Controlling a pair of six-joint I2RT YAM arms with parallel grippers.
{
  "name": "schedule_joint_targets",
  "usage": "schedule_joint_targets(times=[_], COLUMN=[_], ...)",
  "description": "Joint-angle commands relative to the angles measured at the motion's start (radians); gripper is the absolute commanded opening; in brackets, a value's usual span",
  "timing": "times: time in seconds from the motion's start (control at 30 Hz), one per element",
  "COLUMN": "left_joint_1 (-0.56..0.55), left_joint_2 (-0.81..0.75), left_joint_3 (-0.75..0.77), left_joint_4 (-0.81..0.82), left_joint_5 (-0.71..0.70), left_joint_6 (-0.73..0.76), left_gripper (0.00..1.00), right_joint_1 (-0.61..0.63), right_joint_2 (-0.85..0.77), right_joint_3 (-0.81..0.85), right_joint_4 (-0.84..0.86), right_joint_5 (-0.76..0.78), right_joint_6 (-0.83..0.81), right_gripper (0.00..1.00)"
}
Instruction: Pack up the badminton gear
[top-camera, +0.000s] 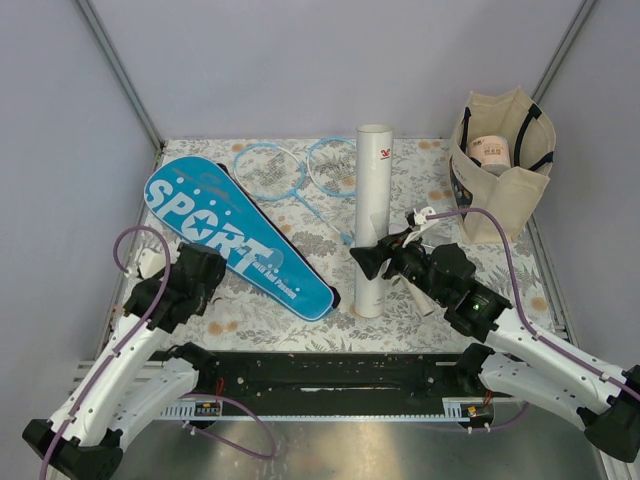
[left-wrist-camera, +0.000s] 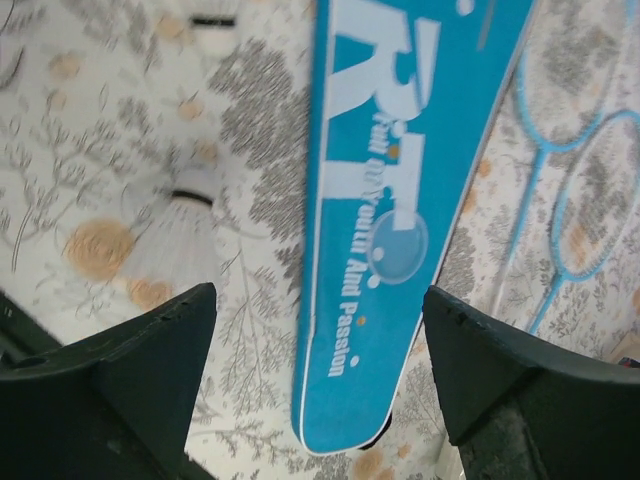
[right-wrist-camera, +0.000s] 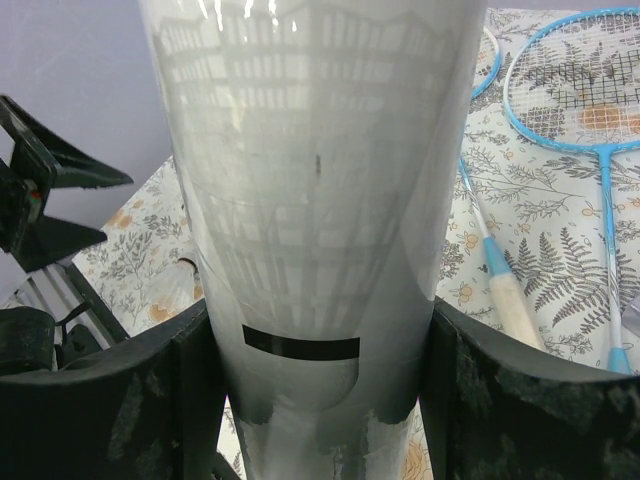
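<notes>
The white tube (top-camera: 373, 190) stands about upright in the middle of the table. My right gripper (top-camera: 378, 262) is shut on its lower part, and both fingers press its sides in the right wrist view (right-wrist-camera: 320, 330). The blue SPORT cover (top-camera: 240, 235) lies flat to the left. Two light-blue rackets (top-camera: 300, 170) lie at the back. My left gripper (left-wrist-camera: 320, 340) hangs open near the cover with nothing between its fingers. A white shuttlecock (left-wrist-camera: 180, 235) lies on the cloth just left of the cover.
A beige tote (top-camera: 505, 170) with black handles stands at the back right with a roll inside. A second small white object with a black band (left-wrist-camera: 213, 20) lies farther along the cloth. Floral cloth (top-camera: 250, 310) covers the table; grey walls surround it.
</notes>
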Motion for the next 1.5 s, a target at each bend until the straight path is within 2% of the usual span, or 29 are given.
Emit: schedule_joint_targets(times=[0.0, 0.17, 0.33, 0.6, 0.77, 0.87, 1.13, 1.33, 1.47], left_joint_1=[0.004, 0.003, 0.004, 0.004, 0.004, 0.004, 0.004, 0.006, 0.004], left_joint_2=[-0.029, -0.09, -0.198, -0.126, -0.115, -0.124, -0.147, -0.164, -0.166], left_joint_3=[-0.106, -0.247, -0.425, -0.466, -0.475, -0.493, -0.508, -0.466, -0.345], left_joint_4=[-0.081, 0.017, 0.215, 0.352, 0.37, 0.373, 0.412, 0.392, 0.352], left_joint_5=[0.158, 0.191, 0.169, 0.013, -0.073, -0.088, -0.128, -0.134, -0.167], left_joint_6=[-0.28, -0.344, -0.399, -0.363, -0.34, -0.334, -0.262, -0.185, -0.052], left_gripper=[0.88, 0.88, 0.86, 0.79, 0.64, 0.51, 0.33, 0.0, 0.0], right_joint_1=[-0.004, -0.004, -0.004, -0.004, -0.003, -0.004, -0.004, -0.004, -0.004], right_joint_2=[-0.014, -0.032, -0.045, -0.042, -0.035, -0.029, -0.035, -0.035, -0.011], right_joint_3=[0.015, 0.008, 0.005, 0.021, 0.021, 0.024, 0.03, 0.027, 0.036], right_joint_4=[0.068, 0.063, 0.051, 0.043, 0.043, 0.043, 0.034, 0.029, -0.004], right_joint_5=[-0.008, -0.002, 0.003, 0.008, 0.009, 0.015, 0.015, 0.018, -0.015], right_joint_6=[-0.019, -0.011, 0.0, 0.003, 0.007, 0.009, 0.03, 0.046, -0.003], right_gripper=[0.42, 0.42, 0.41, 0.41, 0.4, 0.4, 0.39, 0.38, 0.37])
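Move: The shuttlecock I want lies on the table some 12 cm below my left hand and about 2 cm back, neither left nor right, cork end outward. From my left hand a second shuttlecock lies about 12 cm ahead and 9 cm to the left, and the middle of the blue bag some 21 cm ahead and 9 cm to the right, both at table height. My right hand, still holding the white tube, has the wanted shuttlecock about 50 cm to its left, 4 cm back and 22 cm below. I drop my open left hand about 12 cm, easing back some 4 cm on the way, onto the near shuttlecock. Then I sweep forward about 4 cm and a little left, turning slightly counter-clockwise, while the fingers shut from wide open and pinch its thin skirt; as they finish I come up a centimetre or so. My right hand stays put, keeping its grip on the tube. ##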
